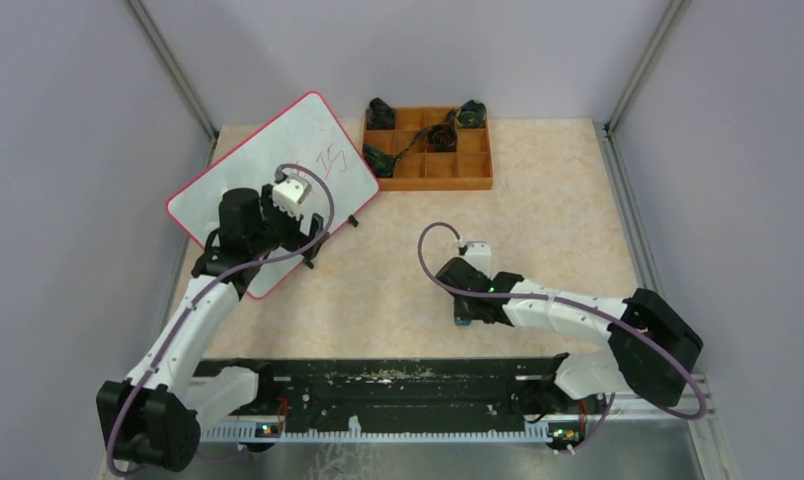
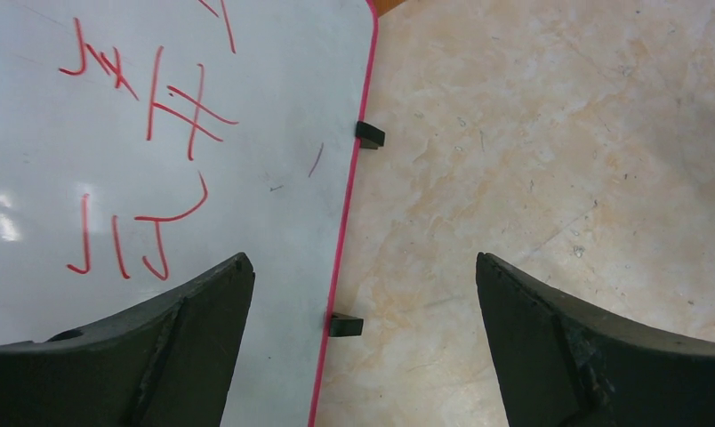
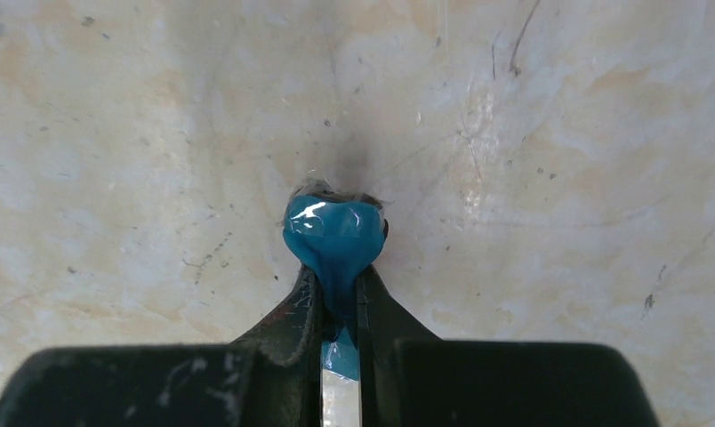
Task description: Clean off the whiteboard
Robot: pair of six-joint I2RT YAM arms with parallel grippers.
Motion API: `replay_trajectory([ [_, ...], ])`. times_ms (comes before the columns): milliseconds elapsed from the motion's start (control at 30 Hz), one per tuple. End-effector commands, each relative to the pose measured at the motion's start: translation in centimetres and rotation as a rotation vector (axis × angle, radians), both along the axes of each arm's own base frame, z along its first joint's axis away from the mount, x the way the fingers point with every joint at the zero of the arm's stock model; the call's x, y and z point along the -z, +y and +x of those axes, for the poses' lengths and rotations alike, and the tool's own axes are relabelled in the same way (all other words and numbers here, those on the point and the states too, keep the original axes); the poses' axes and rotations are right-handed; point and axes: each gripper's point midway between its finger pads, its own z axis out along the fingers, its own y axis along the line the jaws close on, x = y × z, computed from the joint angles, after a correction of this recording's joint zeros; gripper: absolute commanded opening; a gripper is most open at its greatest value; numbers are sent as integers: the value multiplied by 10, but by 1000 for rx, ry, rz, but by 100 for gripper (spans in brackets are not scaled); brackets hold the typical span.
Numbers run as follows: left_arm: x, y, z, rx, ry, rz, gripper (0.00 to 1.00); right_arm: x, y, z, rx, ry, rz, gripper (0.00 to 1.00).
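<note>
The whiteboard (image 1: 240,172) lies slanted at the far left, white with a red rim and black feet. Red handwriting (image 1: 328,158) sits near its right corner and shows large in the left wrist view (image 2: 172,107). My left gripper (image 1: 296,245) hovers open and empty over the board's near right edge (image 2: 345,222); its left finger is over the board and its right finger over the table. My right gripper (image 1: 464,316) is low on the table's middle, shut on a small teal-blue eraser (image 3: 334,233), which bulges out past the fingertips and touches the tabletop.
A brown compartmented wooden tray (image 1: 475,182) with dark objects and a cable stands at the back centre, just right of the board's corner. Purple walls close in the left, back and right. A black rail (image 1: 398,385) runs along the near edge.
</note>
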Motion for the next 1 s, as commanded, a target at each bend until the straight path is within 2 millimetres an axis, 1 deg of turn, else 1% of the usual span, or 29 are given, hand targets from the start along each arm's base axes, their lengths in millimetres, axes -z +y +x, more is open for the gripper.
replay_trajectory([
  [0, -47, 9, 4, -58, -98, -1, 99, -51, 18, 28, -50, -157, 42, 0],
  [67, -63, 13, 5, -85, -128, -4, 99, -60, 22, 35, -64, -185, 34, 0],
  [133, -76, 20, 6, -114, -144, 0, 99, -64, 27, 40, -82, -201, 27, 0],
  [267, -108, 41, 13, -183, -190, 14, 99, -63, 39, 49, -112, -213, 34, 0],
  [367, -132, 66, 13, -201, -197, -22, 99, -57, 45, 51, -132, -205, 42, 0],
  [400, -139, 77, 13, -210, -194, -42, 99, -55, 47, 52, -137, -201, 48, 0],
  [467, -151, 98, 10, -218, -191, -67, 99, -52, 48, 52, -147, -195, 60, 0],
  [533, -159, 115, 8, -228, -188, -75, 99, -51, 48, 53, -151, -194, 74, 0],
  [633, -162, 136, 2, -245, -177, -95, 98, -51, 43, 56, -151, -197, 83, 0],
  [733, -157, 152, -2, -253, -159, -120, 97, -52, 40, 59, -151, -200, 100, 0],
  [833, -147, 176, -3, -284, -133, -154, 96, -54, 35, 63, -149, -208, 120, 0],
  [900, -142, 190, -7, -279, -113, -201, 95, -55, 32, 65, -150, -214, 134, 0],
  [967, -142, 203, -12, -271, -105, -252, 94, -55, 29, 68, -147, -217, 137, 0],
])
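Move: The left hand, open and empty, hangs over the whiteboard's near right edge: the board's middle lies about 15 cm ahead, 10 cm left and 16 cm lower, its left edge some 25 cm left and 3 cm ahead. A black clip sits under that hand, about 3 cm left and 1 cm back, another about 9 cm ahead and 8 cm right. From the right hand, already gripping the blue eraser, the board's middle is about 29 cm ahead, 42 cm left; the wooden tray is roughly 41 cm ahead, 8 cm left. Upward first, by about 16 cm, then in a wide swing some 20 cm left, the open left hand clears the near right side of the whiteboard and comes round high by its left end, turning about 20 degrees counter-clockwise and starting to sink. The right hand keeps its pinch on the eraser and carries it forward and up towards the board, tilting its fingertips slightly upward. ##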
